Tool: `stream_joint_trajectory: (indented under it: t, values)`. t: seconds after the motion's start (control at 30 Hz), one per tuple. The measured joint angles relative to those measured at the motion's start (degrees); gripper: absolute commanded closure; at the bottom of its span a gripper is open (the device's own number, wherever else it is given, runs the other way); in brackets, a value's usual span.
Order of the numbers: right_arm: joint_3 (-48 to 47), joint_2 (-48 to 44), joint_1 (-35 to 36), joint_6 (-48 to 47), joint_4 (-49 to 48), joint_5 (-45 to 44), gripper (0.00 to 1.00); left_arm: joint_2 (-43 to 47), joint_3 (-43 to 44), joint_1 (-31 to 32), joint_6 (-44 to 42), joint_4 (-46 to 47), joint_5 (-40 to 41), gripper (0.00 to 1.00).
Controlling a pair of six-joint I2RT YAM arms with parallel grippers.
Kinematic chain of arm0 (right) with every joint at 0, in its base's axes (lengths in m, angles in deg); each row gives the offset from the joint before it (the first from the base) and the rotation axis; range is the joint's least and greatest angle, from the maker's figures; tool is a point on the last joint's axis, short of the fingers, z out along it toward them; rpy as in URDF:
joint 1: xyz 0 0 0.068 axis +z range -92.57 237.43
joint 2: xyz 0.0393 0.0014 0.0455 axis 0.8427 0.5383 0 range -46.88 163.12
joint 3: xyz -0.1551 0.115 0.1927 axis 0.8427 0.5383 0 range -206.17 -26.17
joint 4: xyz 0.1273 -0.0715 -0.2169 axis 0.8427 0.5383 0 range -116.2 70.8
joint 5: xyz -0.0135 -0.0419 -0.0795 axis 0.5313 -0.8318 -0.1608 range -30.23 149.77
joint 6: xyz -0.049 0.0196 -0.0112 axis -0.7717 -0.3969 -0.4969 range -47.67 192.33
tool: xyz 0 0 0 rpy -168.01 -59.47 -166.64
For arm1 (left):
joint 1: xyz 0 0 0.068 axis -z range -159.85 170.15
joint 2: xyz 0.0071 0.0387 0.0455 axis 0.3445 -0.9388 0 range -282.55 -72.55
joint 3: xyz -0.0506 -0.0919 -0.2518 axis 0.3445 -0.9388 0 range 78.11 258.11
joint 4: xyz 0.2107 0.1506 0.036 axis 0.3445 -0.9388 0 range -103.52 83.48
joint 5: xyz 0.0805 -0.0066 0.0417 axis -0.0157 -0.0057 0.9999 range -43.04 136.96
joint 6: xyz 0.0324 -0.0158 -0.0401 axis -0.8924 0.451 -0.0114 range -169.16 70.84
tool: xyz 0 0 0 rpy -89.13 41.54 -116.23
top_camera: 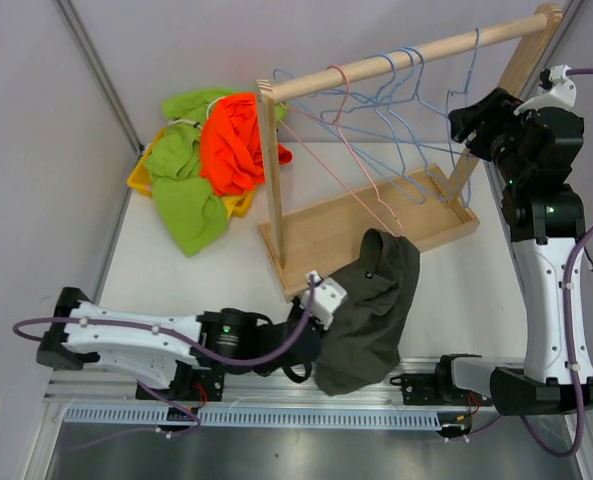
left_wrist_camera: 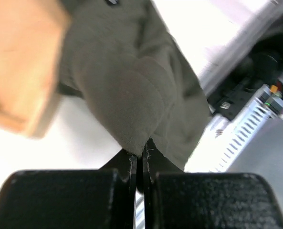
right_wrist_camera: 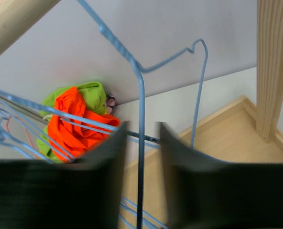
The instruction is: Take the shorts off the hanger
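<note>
Dark olive-brown shorts (top_camera: 371,310) droop from the front of the wooden rack down to the table's near edge. My left gripper (top_camera: 321,297) is shut on a fold of this fabric (left_wrist_camera: 127,81), pinched at the fingertips (left_wrist_camera: 141,151). The shorts' top lies against the lower end of a pink hanger (top_camera: 361,165); whether it still hooks on, I cannot tell. My right gripper (top_camera: 473,122) is up by the rail, open, its blurred fingers (right_wrist_camera: 108,162) standing either side of a blue hanger wire (right_wrist_camera: 141,100) without pinching it. Orange (top_camera: 234,140) and lime green shorts (top_camera: 184,195) lie piled at the back left.
The wooden rack (top_camera: 376,225) has a base tray, an upright post (top_camera: 271,180) and a rail (top_camera: 416,55) carrying several bare wire hangers. A yellow piece (top_camera: 141,180) shows under the pile. The rack's base corner (left_wrist_camera: 22,62) sits close to the left wrist.
</note>
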Motion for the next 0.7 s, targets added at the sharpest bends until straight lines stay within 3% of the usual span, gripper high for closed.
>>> stream_joint_trajectory:
  t: [0.07,0.17,0.37,0.53,0.7]
  values:
    - [0.09,-1.38,0.00,-0.35,2.36,-0.04,0.01,3.80,1.46,0.02,2.34,-7.19,3.93,1.00]
    - [0.09,-3.04,-0.04,-1.11,5.60,-0.35,0.01,7.96,5.09,-0.04,7.02,-19.37,10.54,1.00]
    - [-0.04,-8.24,-0.11,-2.60,10.80,-2.91,0.01,16.61,7.87,-4.52,9.09,-32.26,15.91,1.00]
    - [-1.05,-14.86,-0.11,-4.28,15.08,-7.28,0.01,22.25,11.78,-15.61,2.67,-33.11,16.83,1.00]
    - [-1.03,-22.40,-0.07,-6.49,17.35,-12.24,0.01,22.43,16.85,-35.82,-9.97,-26.86,9.90,1.00]
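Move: Farther out and well to the left of the left hand, which holds the dark shorts, lies the yellow box: about 43 cm ahead, 37 cm left and 18 cm lower. The orange shorts heaped on it are roughly 46 cm ahead and 26 cm left; the rack's left post stands some 28 cm ahead, 11 cm left. The right hand has its blue hanger about 3 cm ahead; the other blue hangers are around 8 cm ahead, 13 cm left. Swinging left about 25 cm while rising and reaching forward some 15 cm each, the left hand carries the dark shorts towards the yellow box, fingers still shut on them, wrist turning counter-clockwise by about 40 degrees. The right fingers, barely parted, open wide and let go of the blue hanger; that hand backs off about 16 cm, drifting a little right and finally up. ##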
